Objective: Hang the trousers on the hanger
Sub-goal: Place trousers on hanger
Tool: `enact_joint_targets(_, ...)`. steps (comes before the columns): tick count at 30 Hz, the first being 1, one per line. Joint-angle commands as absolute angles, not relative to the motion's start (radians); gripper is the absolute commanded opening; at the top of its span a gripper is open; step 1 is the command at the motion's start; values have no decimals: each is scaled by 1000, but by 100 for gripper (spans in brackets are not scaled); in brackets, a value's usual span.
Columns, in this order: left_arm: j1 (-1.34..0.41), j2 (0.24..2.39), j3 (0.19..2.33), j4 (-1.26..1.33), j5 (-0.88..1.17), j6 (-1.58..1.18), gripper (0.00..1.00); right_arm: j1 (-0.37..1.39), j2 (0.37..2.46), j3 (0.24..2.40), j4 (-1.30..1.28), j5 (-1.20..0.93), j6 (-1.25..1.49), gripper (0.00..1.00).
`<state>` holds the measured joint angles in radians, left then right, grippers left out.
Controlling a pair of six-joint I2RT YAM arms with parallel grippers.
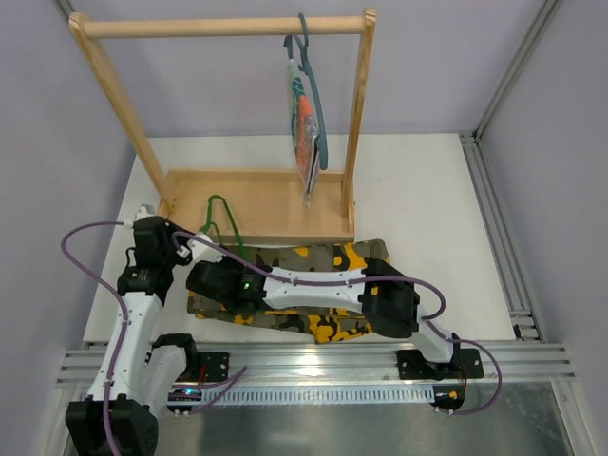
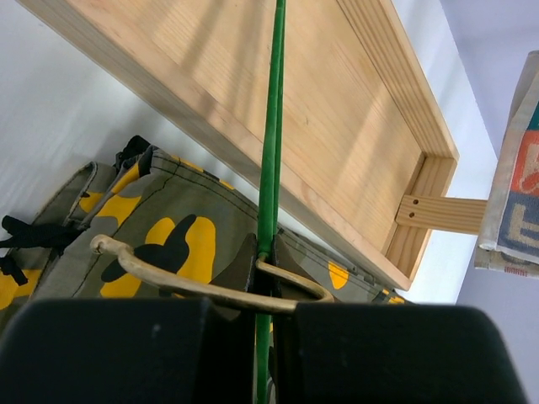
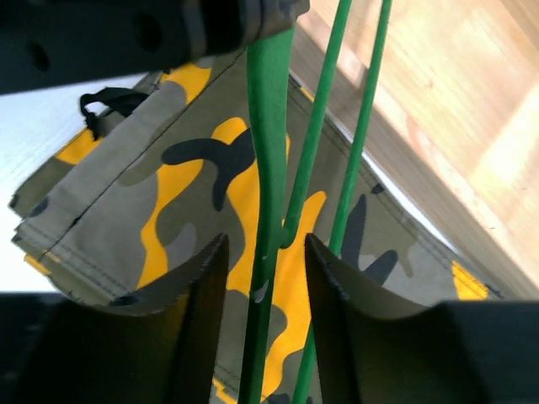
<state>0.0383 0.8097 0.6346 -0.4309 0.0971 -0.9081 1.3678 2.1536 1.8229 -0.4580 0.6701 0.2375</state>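
Note:
The camouflage trousers [image 1: 318, 285] lie folded flat on the table in front of the wooden rack. The thin green hanger [image 1: 224, 222] stands tilted above their left end. My left gripper [image 2: 268, 252] is shut on the hanger [image 2: 271, 126] just where its metal hook [image 2: 168, 282] joins the green frame. My right gripper [image 3: 265, 244] reaches in from the right, and its open jaws straddle a green bar of the hanger [image 3: 269, 126] with a gap on each side. Under both grippers the trousers [image 3: 126, 210] show beneath the hanger.
A wooden rack has its base tray [image 1: 256, 204] just behind the trousers and a rod [image 1: 223, 27] across the top. A grey-blue hanger [image 1: 309, 85] with a striped cloth hangs from the rod. Grey walls close in both sides.

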Motion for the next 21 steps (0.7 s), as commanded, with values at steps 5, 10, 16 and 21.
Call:
enact_joint_targets(5,29,805,650,-465,126,-891,5,1376,2186,1942,-521,868,187,4)
enact_joint_targets(10,31,784,670,-448,152,-910,42,1378,2135,1878,-499,881,215,4)
enact_joint_targets(16,29,744,762,-459,215,-917,55,1351,2013,1721,-496,850,353,4)
enact_joint_targets(21,29,747,811,-529,248,-881,63,1338,1887,1516,-459,827,474,4)
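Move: The right hand's part-open fingers already straddle the green hanger's shoulder, about 1 cm ahead of its hand point. The folded trousers' middle lies some 19 cm to its right, 5 cm back and 12 cm below; the wooden tray's is about 11 cm ahead, 11 cm right and 11 cm below. The left hand still grips the hanger's neck, with that shoulder about 5 cm back, level sideways and 3 cm below. The right fingers pinch the hanger's shoulder while the hand eases forward nearly 2 cm; the left fingers then open wide off the neck and that hand rises about 5 cm, drifting right. Keeping its grip, the right hand carries the hanger some 5 cm right, turning about 10 degrees clockwise. ##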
